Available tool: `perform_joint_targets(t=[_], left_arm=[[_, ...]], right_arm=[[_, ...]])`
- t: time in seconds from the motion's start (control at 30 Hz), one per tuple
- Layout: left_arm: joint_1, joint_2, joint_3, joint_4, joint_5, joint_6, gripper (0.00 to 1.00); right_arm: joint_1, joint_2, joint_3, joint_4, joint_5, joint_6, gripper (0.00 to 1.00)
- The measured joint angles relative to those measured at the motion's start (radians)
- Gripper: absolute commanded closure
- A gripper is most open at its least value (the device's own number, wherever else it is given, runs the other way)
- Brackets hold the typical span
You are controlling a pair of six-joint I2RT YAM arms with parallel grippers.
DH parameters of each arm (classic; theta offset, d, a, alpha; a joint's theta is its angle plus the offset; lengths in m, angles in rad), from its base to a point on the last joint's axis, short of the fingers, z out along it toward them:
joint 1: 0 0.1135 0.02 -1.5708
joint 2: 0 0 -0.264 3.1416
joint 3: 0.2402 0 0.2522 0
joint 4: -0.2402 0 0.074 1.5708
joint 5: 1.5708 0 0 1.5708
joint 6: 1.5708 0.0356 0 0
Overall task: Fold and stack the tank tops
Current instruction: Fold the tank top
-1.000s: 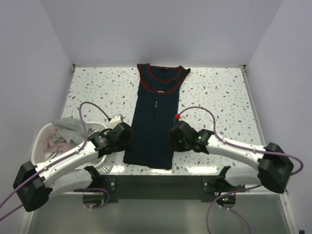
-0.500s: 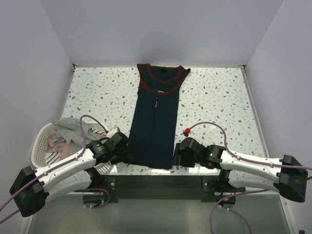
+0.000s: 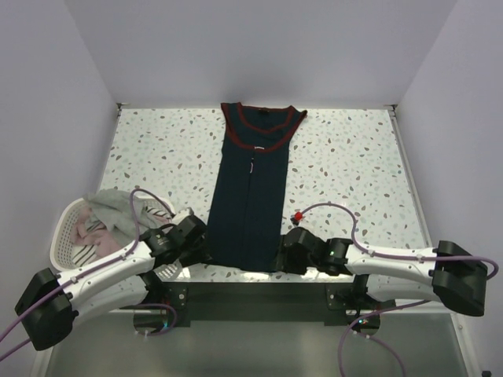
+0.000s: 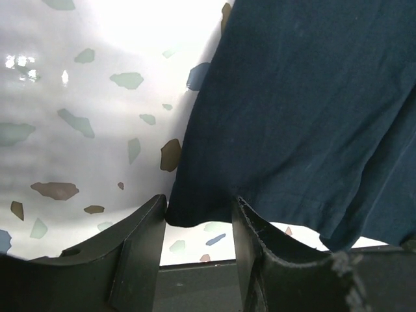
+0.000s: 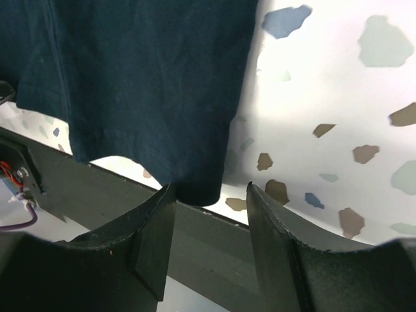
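Note:
A navy tank top (image 3: 250, 196) with dark red trim lies flat down the middle of the table, neck at the far end and hem at the near edge. My left gripper (image 3: 206, 251) is at the hem's left corner; in the left wrist view that corner (image 4: 195, 208) sits between the fingers of the open gripper (image 4: 198, 224). My right gripper (image 3: 281, 259) is at the hem's right corner, also open, with that corner (image 5: 201, 188) just ahead of the gap between its fingers (image 5: 153, 240). Neither clamps the cloth. A grey tank top (image 3: 110, 206) and a pale pinkish one (image 3: 81, 232) lie in the basket.
A white slotted basket (image 3: 61, 243) stands at the near left beside the left arm. The table's dark front edge (image 3: 259, 294) runs right under both grippers. Purple cables loop over both arms, with a red fitting (image 3: 298, 215) on the right one.
Both grippers have drawn back from the tank top's sides to the hem corners at the near edge. The left jaws have narrowed somewhat.

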Motion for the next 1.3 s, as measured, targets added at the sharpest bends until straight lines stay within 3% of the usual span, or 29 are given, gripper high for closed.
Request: perform_joint_targets(t=[0.53, 0.63, 0.77, 0.8, 1.07, 1.3], left_arm=[[0.000, -0.006, 0.004, -0.058, -0.042, -0.014, 0.63], [0.000, 0.004, 0.004, -0.061, -0.050, -0.018, 0.70], [0.000, 0.024, 0.004, -0.062, -0.058, -0.029, 0.98], [0.000, 0.031, 0.004, -0.057, -0.058, -0.027, 1.00], [-0.034, 0.033, 0.008, -0.032, -0.043, -0.014, 1.00], [-0.270, 0.037, 0.015, -0.042, -0.055, -0.140, 1.00]], right_arm=[[0.057, 0.068, -0.014, 0.106, 0.003, 0.053, 0.58], [0.060, 0.075, -0.012, 0.101, 0.013, 0.048, 0.67], [0.061, 0.089, 0.005, 0.073, 0.034, 0.030, 0.80], [0.062, 0.089, 0.008, 0.058, 0.039, 0.022, 0.83], [0.062, 0.003, 0.038, -0.103, 0.073, -0.047, 0.96], [0.140, -0.047, 0.040, -0.212, 0.078, -0.059, 0.98]])
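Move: The near hem's left corner sits between the left fingertips, about 1 cm left of that hand's point and 1 cm below. The hem's right corner is between the right fingertips, about 1 cm back and 1 cm below that hand's point. From the left hand, the red-trimmed neckline lies roughly 40 cm ahead and 18 cm right, and the laundry basket's middle some 27 cm left and 7 cm ahead. With half-open fingers around the hem corners of the lengthwise-folded tank top, both hands ease nearly 2 cm to the left and sink about a centimetre, and the left fingers shut on their corner first while the right ones close as that hand starts back to the right. Pinching a corner each, both then travel about 4 cm right and draw roughly 3 cm back towards the bases, pulling the hem to the table's near edge, the right hand tilting around 10 degrees. ##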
